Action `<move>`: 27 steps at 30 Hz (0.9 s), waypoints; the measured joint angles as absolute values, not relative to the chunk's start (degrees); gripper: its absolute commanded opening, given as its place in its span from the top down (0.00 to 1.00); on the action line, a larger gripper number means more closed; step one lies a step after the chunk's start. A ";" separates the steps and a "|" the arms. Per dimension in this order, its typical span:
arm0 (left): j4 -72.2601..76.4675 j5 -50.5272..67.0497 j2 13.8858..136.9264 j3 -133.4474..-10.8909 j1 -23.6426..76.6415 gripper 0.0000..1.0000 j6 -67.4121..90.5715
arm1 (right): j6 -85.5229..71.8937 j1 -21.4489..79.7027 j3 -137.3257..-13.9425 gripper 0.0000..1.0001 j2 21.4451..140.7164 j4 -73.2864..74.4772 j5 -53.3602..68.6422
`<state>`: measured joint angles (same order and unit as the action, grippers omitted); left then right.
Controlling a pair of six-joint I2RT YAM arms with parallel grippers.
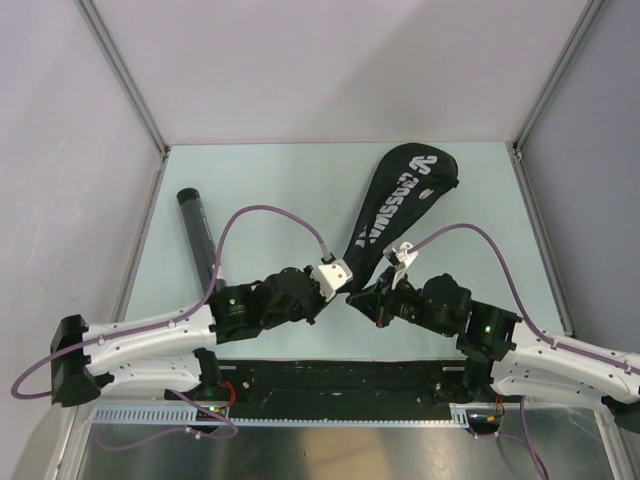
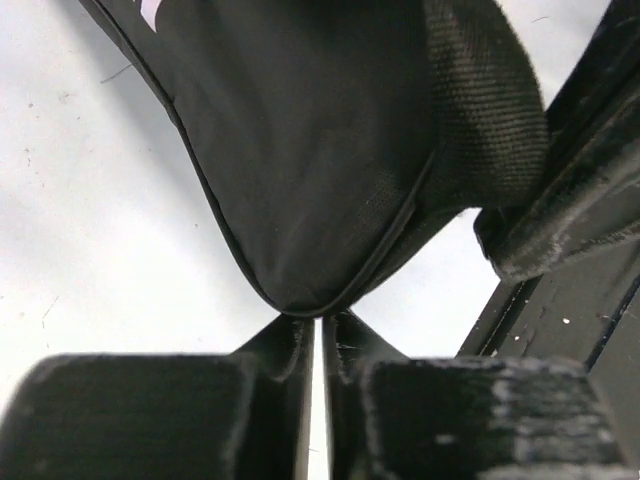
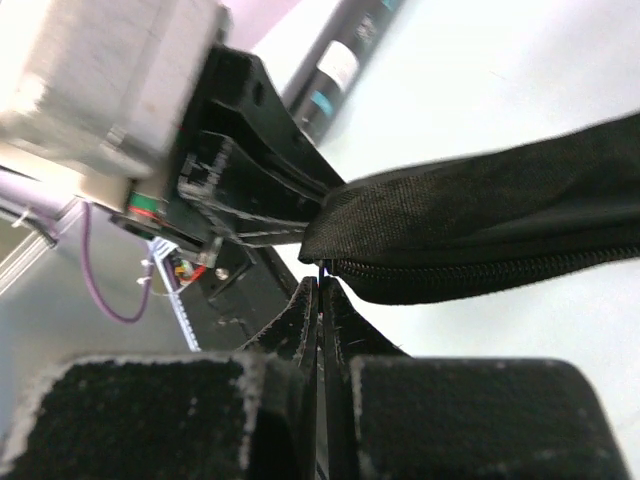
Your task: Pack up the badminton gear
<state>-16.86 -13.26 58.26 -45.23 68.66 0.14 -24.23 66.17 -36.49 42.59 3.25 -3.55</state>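
The black racquet-shaped bag [image 1: 400, 200] lies slantwise right of the middle, its narrow end toward the arms. Both grippers meet at that end. My left gripper [image 1: 343, 287] is shut, its tips [image 2: 320, 322] pinching the rounded bottom edge of the bag [image 2: 320, 150]. My right gripper [image 1: 362, 297] is shut too, its tips [image 3: 322, 282] clamped on a thin zip pull at the end of the bag's [image 3: 500, 210] zip line. The black tube [image 1: 197, 235] lies on the left side of the table, apart from both grippers.
Grey walls close the table at the back and both sides. The left arm's wrist [image 3: 120, 80] sits close beside the right gripper, with the tube [image 3: 345, 50] behind it. Purple cables loop over both arms.
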 measured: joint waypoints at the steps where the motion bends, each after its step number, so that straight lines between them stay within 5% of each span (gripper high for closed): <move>1: -16.84 -13.32 58.67 -45.23 68.55 0.72 0.23 | -24.75 66.39 -36.05 1.00 42.35 4.10 -5.28; 4: -15.25 -13.69 59.75 -45.23 68.42 0.26 1.41 | -26.70 65.82 -33.98 1.00 40.97 7.07 -10.37; 7: -13.26 -14.33 59.86 -45.32 68.31 0.04 2.26 | -30.17 62.57 -29.98 1.00 38.37 10.98 -14.35; 12: -12.14 -15.92 58.96 -45.32 67.81 0.01 3.01 | -37.89 60.58 -23.05 0.85 30.55 18.00 -15.99; 20: -13.76 -22.44 51.33 -45.34 67.20 0.00 2.00 | -50.28 58.70 -21.30 0.10 22.02 32.45 -22.63; 27: -14.76 -27.97 41.93 -45.34 66.92 0.00 1.26 | -52.73 58.46 -31.57 0.01 21.37 44.40 -29.43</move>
<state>-14.76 -27.97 41.93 -45.34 66.92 1.26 -52.73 58.46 -31.57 21.37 44.40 -29.43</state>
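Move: Both hands are at the racket bag's raised near end, the right one pinching its zip corner. The spot where that end is to lie is about 9 cm right, 3 cm ahead and 17 cm below the right hand, and some 13 cm right, level ahead and 12 cm below the left. From the right hand, the bag's middle lies roughly 33 cm ahead and 13 cm right; the shuttlecock tube is about 29 cm ahead and 41 cm left. The right hand, still pinching the zip corner, swings about 16 cm to its right and sinks some 13 cm to lay the bag's near end on the table, turning clockwise about 40 degrees and tipping down, then opens wide low over the table and rises about 4 cm. The left hand opens wide almost at once and leaves the bag's edge, then climbs about 10 cm while backing off to its left and slightly forward. ##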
